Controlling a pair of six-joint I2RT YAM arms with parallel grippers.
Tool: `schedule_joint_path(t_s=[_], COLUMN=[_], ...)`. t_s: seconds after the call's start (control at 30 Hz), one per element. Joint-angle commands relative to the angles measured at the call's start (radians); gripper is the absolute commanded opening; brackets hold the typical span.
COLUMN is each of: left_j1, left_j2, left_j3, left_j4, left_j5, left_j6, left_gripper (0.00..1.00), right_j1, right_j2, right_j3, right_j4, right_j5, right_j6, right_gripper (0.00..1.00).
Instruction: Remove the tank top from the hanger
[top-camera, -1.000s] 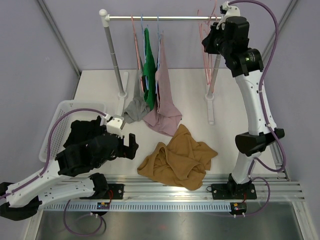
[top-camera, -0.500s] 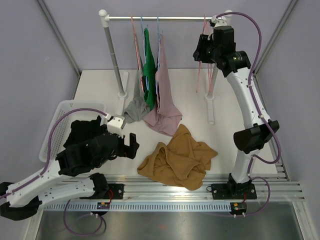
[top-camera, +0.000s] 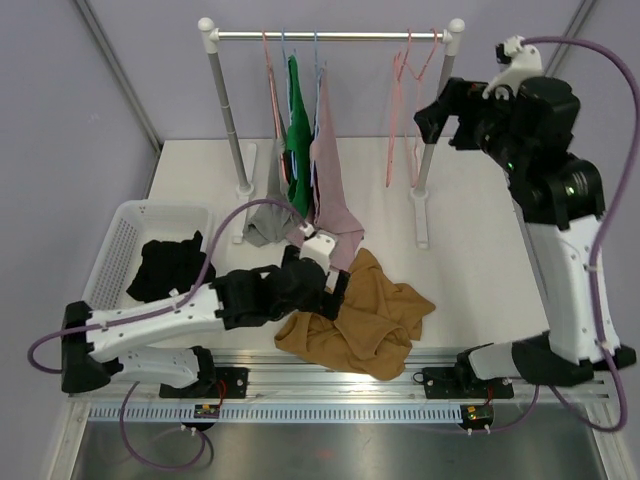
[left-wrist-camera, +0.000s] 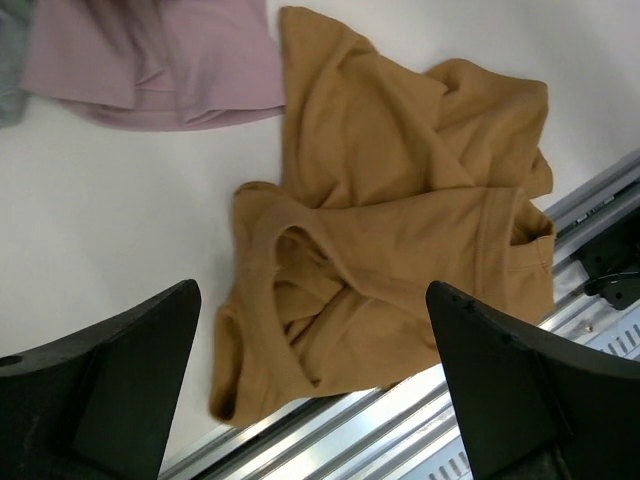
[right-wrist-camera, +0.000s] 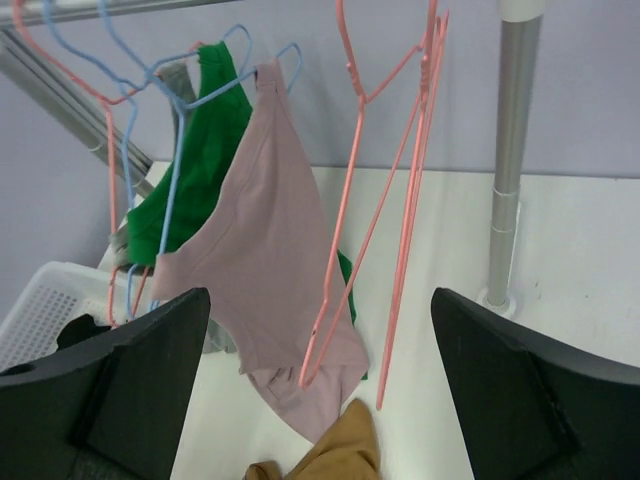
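A mustard tank top (top-camera: 360, 320) lies crumpled on the table near the front edge, off any hanger; it also fills the left wrist view (left-wrist-camera: 400, 230). My left gripper (top-camera: 325, 278) is open and empty just above its left part (left-wrist-camera: 312, 290). Empty pink hangers (top-camera: 410, 90) hang at the right end of the rail (top-camera: 330, 36) and show in the right wrist view (right-wrist-camera: 400, 180). My right gripper (top-camera: 440, 108) is open and empty, held high to the right of those hangers, apart from them (right-wrist-camera: 320, 294).
A mauve top (top-camera: 328, 190), a green top (top-camera: 296, 130) and a grey top (top-camera: 268, 215) hang on hangers at the rail's left half. A white basket (top-camera: 125, 225) with a black garment (top-camera: 165, 265) stands at the left. The rack's right post (top-camera: 430, 150) stands beside my right gripper.
My left arm has swung right from beside the basket to over the mustard top. My right arm has drawn back to the right, away from the pink hangers.
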Motion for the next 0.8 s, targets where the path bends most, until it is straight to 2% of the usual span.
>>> schedule_joint_path(t_s=[0.0, 0.17, 0.27, 0.4, 0.57, 0.6, 0.63, 0.67, 0.7, 0.77], left_j1=[-0.057, -0.089, -0.091, -0.097, -0.117, -0.121, -0.123, -0.126, -0.129, -0.132], left_j2=[0.132, 0.376, 0.511, 0.645, 0.761, 0.795, 0.807, 0.818, 0.823, 0.803], left_j3=[0.064, 0.104, 0.124, 0.123, 0.12, 0.117, 0.117, 0.117, 0.118, 0.114], left_j4=[0.158, 0.218, 0.243, 0.296, 0.318, 0.315, 0.312, 0.304, 0.278, 0.251], left_j5=[0.03, 0.067, 0.105, 0.182, 0.24, 0.245, 0.249, 0.234, 0.224, 0.179], left_j6=[-0.044, -0.071, -0.083, -0.1, -0.13, -0.132, -0.135, -0.147, -0.155, -0.176], left_gripper=[0.99, 0.99, 0.99, 0.99, 0.99, 0.79, 0.66, 0.43, 0.0, 0.0], right_j1=[0.001, 0.0, 0.0, 0.0, 0.001, 0.0, 0.0, 0.0, 0.0, 0.0], right_j2=[-0.23, -0.499, -0.63, -0.751, -0.783, -0.789, -0.794, -0.797, -0.803, -0.808], right_j3=[-0.168, -0.491, -0.605, -0.679, -0.696, -0.698, -0.701, -0.707, -0.709, -0.707], right_j4=[-0.014, 0.037, 0.045, 0.055, 0.043, 0.045, 0.049, 0.06, 0.063, 0.069], right_j5=[-0.033, -0.09, -0.151, -0.241, -0.251, -0.269, -0.283, -0.297, -0.313, -0.321], right_j6=[-0.021, 0.025, 0.043, 0.055, 0.062, 0.062, 0.062, 0.065, 0.066, 0.068], right_gripper=[1.0, 1.0, 0.99, 0.99, 1.0, 1.0, 1.0, 0.99, 1.0, 1.0])
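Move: The dropped mustard-brown tank top is spread on the table about 19 cm below my left hand, its middle some 10 cm to the right and 2 cm back. The hem of the hanging pink top touches the table roughly 20 cm ahead of this hand and 4 cm right; the gray top lies about 26 cm ahead, 12 cm left. From my right hand the tank top is some 23 cm back, 11 cm left and 48 cm down. I bring my open left hand down about 18 cm and some 13 cm to the right, easing slightly back, onto the crumpled brown tank top, tipping the fingers about 20 degrees further down. Once low, I shut them to pinch a fold just right of its middle, still edging right. Meanwhile my right hand, already empty, backs away about 20 cm from the hangers, sinking 5 cm and turning left. ##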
